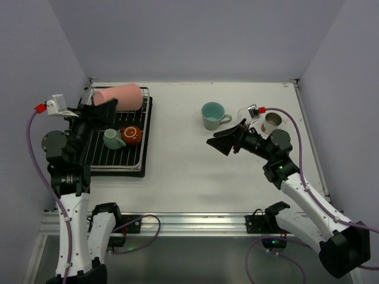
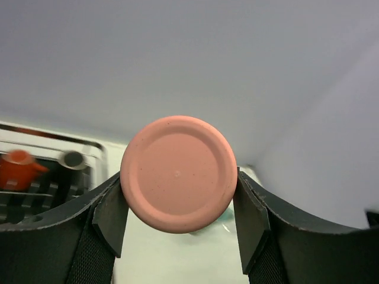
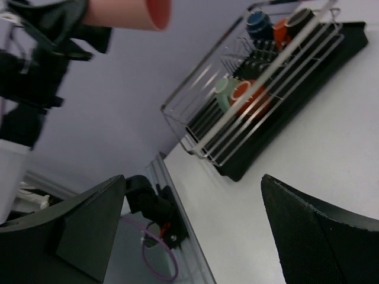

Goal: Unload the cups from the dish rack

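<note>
My left gripper (image 1: 102, 104) is shut on the base end of a salmon tumbler (image 1: 124, 96), held on its side above the far end of the dish rack (image 1: 100, 155). In the left wrist view the tumbler's round base (image 2: 179, 173) fills the gap between the pads (image 2: 112, 213). A teal mug (image 1: 112, 139) and an orange cup (image 1: 131, 134) lie in the rack. The right wrist view shows blue (image 3: 259, 23), orange (image 3: 283, 31) and black (image 3: 302, 18) cups at the rack's far end. My right gripper (image 1: 220, 142) hangs open over the table's middle, holding nothing.
A teal mug (image 1: 213, 115) and a metal cup (image 1: 272, 122) stand on the white table to the right, beside the right arm. The rack sits on a black tray (image 1: 147, 127) near the left wall. Grey walls close in on three sides.
</note>
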Tool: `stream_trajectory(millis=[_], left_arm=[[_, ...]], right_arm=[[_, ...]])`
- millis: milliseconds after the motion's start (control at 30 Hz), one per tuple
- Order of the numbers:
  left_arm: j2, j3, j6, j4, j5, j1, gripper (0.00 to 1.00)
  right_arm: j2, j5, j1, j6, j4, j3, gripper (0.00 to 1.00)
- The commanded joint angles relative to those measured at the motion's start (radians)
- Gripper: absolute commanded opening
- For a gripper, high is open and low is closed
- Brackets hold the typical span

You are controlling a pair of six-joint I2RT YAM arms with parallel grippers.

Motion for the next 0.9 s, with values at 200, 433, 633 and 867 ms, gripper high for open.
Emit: stream_trajectory(millis=[200,433,633,867], left_arm=[[-0.044,-0.357,-0.484,0.658,0.453,-0.208,0.34],[-0.02,-0.477,-0.534,0.815,0.485,-0.259,0.33],[-0.002,-0.511,-0.489,0.804,0.464,-0.291,0.32],[-0.006,-0.528,-0.507,0.864,0.447,-0.307,0.33]], right_arm=[[0.145,0.045,0.146,0.171,0.454,0.062,0.97],[0.373,0.005,0.261,0.171,0.531,0.226,0.95],[0.395,0.02,0.298,0.139,0.528,0.246,0.9],[0.383,0.048,0.311,0.116,0.482,0.255,0.55]])
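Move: Some 37 cm to the left hand's right, 13 cm below and 4 cm back waits the open right gripper, to which the left hand takes the pink cup it already holds. Below it in the rack stand the green mug, about 4 cm farther out and 4 cm left, and the red cup, 6 cm out and 1 cm right. From the right hand the pink cup is about 35 cm left, 7 cm ahead and 13 cm up; the teal cup on the table is 19 cm ahead, 4 cm right. Swinging the pink cup right, about 15 cm, while sinking 8 cm and drawing back 5 cm, the left hand turns some 45 degrees clockwise and keeps its grip near the cup's base. The right hand comes about 11 cm left to meet it, rising 5 cm, turning slightly counter-clockwise, and begins to close its fingers about the cup's open rim, one finger reaching into the mouth. ##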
